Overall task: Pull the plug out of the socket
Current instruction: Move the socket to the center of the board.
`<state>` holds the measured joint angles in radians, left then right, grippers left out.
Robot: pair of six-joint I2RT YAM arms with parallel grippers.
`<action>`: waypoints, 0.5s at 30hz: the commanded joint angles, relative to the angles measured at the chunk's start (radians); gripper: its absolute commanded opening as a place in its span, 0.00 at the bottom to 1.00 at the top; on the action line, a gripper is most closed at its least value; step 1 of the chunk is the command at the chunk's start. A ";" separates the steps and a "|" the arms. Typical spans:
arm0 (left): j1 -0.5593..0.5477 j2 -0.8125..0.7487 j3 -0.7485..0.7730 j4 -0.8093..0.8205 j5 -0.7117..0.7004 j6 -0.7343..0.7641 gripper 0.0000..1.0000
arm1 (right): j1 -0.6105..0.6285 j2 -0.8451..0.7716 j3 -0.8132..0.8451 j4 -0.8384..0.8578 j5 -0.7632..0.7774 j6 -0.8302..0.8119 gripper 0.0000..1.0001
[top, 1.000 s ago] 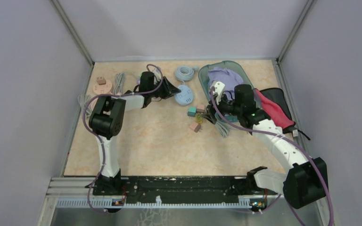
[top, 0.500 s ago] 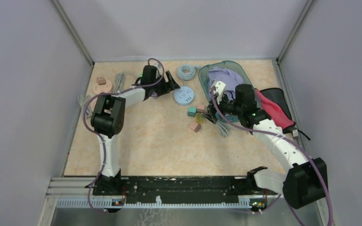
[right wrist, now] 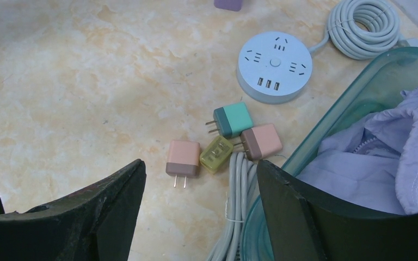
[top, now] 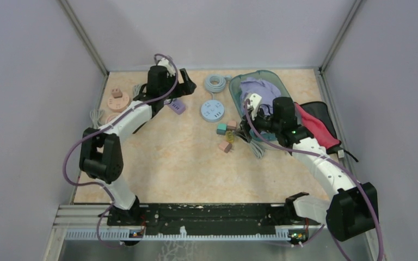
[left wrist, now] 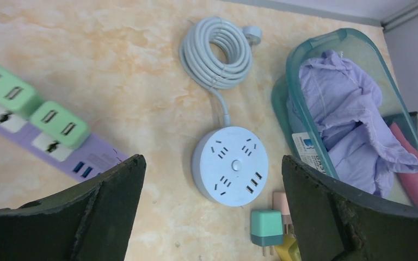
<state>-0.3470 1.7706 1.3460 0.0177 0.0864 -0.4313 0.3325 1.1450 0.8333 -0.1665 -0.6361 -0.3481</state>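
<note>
A round blue socket (top: 213, 110) (left wrist: 230, 165) lies flat with nothing plugged into it, and its coiled cable (left wrist: 217, 51) sits behind it. A purple power strip (top: 177, 106) (left wrist: 49, 144) to its left carries two green plugs (left wrist: 60, 124). My left gripper (top: 186, 87) (left wrist: 211, 160) is open and raised above the table, with the socket showing between its fingers and nothing held. My right gripper (top: 247, 128) (right wrist: 200, 166) hangs open over loose plugs: teal (right wrist: 234, 118), yellow (right wrist: 216, 154) and two pink ones (right wrist: 183, 157).
A teal bin (top: 234, 89) with purple cloth stands right of the socket, with red and black cloth (top: 315, 125) beyond it. A grey cable bundle (right wrist: 238, 206) lies by the bin. At the far left are pink round pieces (top: 118, 100) and more grey cables (top: 137, 93).
My left gripper has opened wide and pulled back up and to the left, away from the round socket, which now lies uncovered. The right arm has not moved.
</note>
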 commanded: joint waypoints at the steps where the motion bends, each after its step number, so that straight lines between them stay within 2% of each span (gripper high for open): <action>1: -0.006 -0.091 -0.072 -0.013 -0.207 0.063 1.00 | -0.011 -0.030 0.015 0.024 -0.025 -0.012 0.75; 8: -0.002 -0.159 -0.148 -0.009 -0.357 0.043 1.00 | -0.012 -0.028 0.013 0.023 -0.027 -0.014 0.74; 12: 0.008 -0.128 -0.143 -0.032 -0.366 0.003 1.00 | -0.016 -0.029 0.013 0.022 -0.031 -0.014 0.75; 15: 0.012 -0.073 -0.088 -0.119 -0.407 -0.048 1.00 | -0.017 -0.029 0.013 0.022 -0.034 -0.014 0.75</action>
<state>-0.3439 1.6432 1.2068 -0.0093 -0.2481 -0.4183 0.3290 1.1450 0.8322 -0.1661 -0.6430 -0.3485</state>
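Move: The purple socket strip lies about 7 cm ahead of the left hand, some 9 cm to its left and 12 cm below; its two green plugs sit roughly 10 cm ahead and 11 cm left. The round socket is around 10 cm to the right and 1 cm ahead, the black socket strip about 20 cm left and 3 cm back, both at table height. From the right hand the purple strip lies some 27 cm ahead and 27 cm left. Towards the purple strip, away from the round socket, the left hand swings about 7 cm to its left and slightly back, staying high above the table: it rises about a centimetre, then sinks a couple. The wrist turns some 15 to 20 degrees counter-clockwise and rolls its left side up a little; the empty fingers stay wide open and touch nothing. ##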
